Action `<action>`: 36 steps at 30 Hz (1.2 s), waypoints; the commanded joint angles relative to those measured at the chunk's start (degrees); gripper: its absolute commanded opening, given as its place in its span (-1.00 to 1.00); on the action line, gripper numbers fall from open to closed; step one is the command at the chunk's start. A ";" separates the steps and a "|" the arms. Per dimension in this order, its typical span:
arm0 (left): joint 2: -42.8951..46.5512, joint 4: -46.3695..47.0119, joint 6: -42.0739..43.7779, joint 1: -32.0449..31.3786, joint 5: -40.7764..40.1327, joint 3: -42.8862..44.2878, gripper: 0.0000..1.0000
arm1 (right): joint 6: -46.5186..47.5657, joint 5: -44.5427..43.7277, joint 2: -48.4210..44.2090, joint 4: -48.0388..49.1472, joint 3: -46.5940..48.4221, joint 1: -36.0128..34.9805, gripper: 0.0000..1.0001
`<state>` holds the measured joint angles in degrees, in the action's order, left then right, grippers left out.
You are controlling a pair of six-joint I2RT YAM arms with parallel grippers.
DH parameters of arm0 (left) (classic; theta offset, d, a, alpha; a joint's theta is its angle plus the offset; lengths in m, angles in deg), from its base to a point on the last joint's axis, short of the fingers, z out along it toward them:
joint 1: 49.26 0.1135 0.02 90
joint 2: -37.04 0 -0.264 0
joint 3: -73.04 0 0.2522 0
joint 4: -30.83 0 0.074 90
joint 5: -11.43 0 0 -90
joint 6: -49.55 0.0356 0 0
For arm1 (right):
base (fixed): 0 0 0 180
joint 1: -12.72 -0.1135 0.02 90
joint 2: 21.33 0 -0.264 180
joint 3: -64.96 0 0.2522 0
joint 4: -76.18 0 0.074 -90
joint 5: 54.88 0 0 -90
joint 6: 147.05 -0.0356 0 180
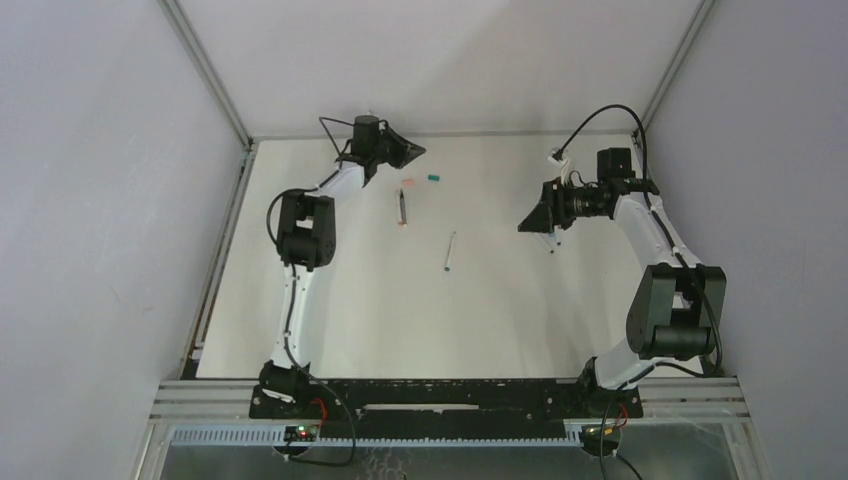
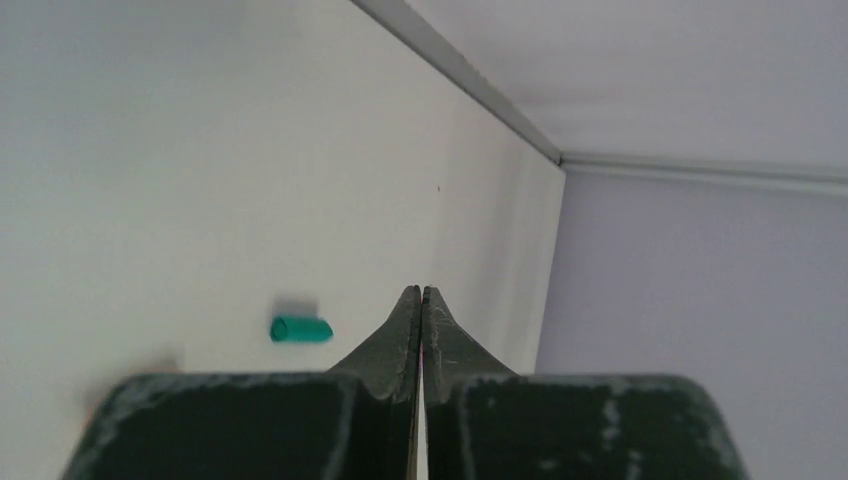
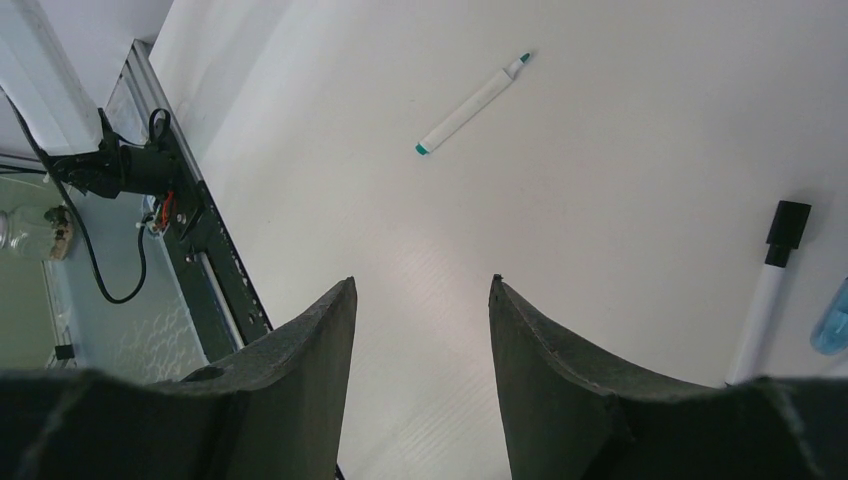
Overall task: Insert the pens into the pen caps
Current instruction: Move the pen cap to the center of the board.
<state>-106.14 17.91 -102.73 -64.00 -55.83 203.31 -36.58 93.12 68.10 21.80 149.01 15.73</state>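
Observation:
A teal pen cap [image 1: 434,178] [image 2: 300,329] lies at the far side of the table, with a salmon-pink cap [image 1: 408,183] beside it. My left gripper [image 1: 418,151] [image 2: 421,291] hovers just behind them, shut, with nothing visible between its fingers. A dark pen [image 1: 401,207] lies nearer, and a white pen with a teal tip [image 1: 450,251] [image 3: 472,103] lies mid-table. My right gripper [image 1: 524,226] [image 3: 422,281] hangs open and empty to the right. In its wrist view a white pen with a black end [image 3: 768,285] and a light-blue pen [image 3: 832,320] lie at the right edge.
The white table [image 1: 500,320] is walled by grey panels on the left, back and right. The black base rail [image 1: 450,395] [image 3: 215,290] runs along the near edge.

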 commanded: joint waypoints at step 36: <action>-9.45 -9.61 -7.06 -2.02 8.26 9.19 -0.90 | -0.74 3.22 -1.79 0.02 1.61 3.58 0.17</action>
<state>-118.49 8.84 -110.51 -65.51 -49.64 214.24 -36.77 94.69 68.36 21.51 149.01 18.77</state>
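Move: The teal pen cap lies on the board almost below the left hand's closed fingertips, about 8 cm down, 3 cm to the right and 1 cm nearer the base. The orange cap is about 7 cm to the left of it and 2 cm nearer; the dark marker sits roughly 11 cm back and 5 cm left of the hand, the loose white pen some 25 cm back and 7 cm right. From the right hand the teal cap is about 28 cm ahead, 22 cm left and 16 cm lower. The teal cap is met from its far side by the left hand's shut fingertips: they reach 2–3 cm forward, sink about 7 cm to board level, then draw back some 4 cm and slide about 4 cm right. The wrist tips the fingers down by about 15 degrees; they stay closed and end touching the cap, which wasn't touched before, hooking rather than pinching. ##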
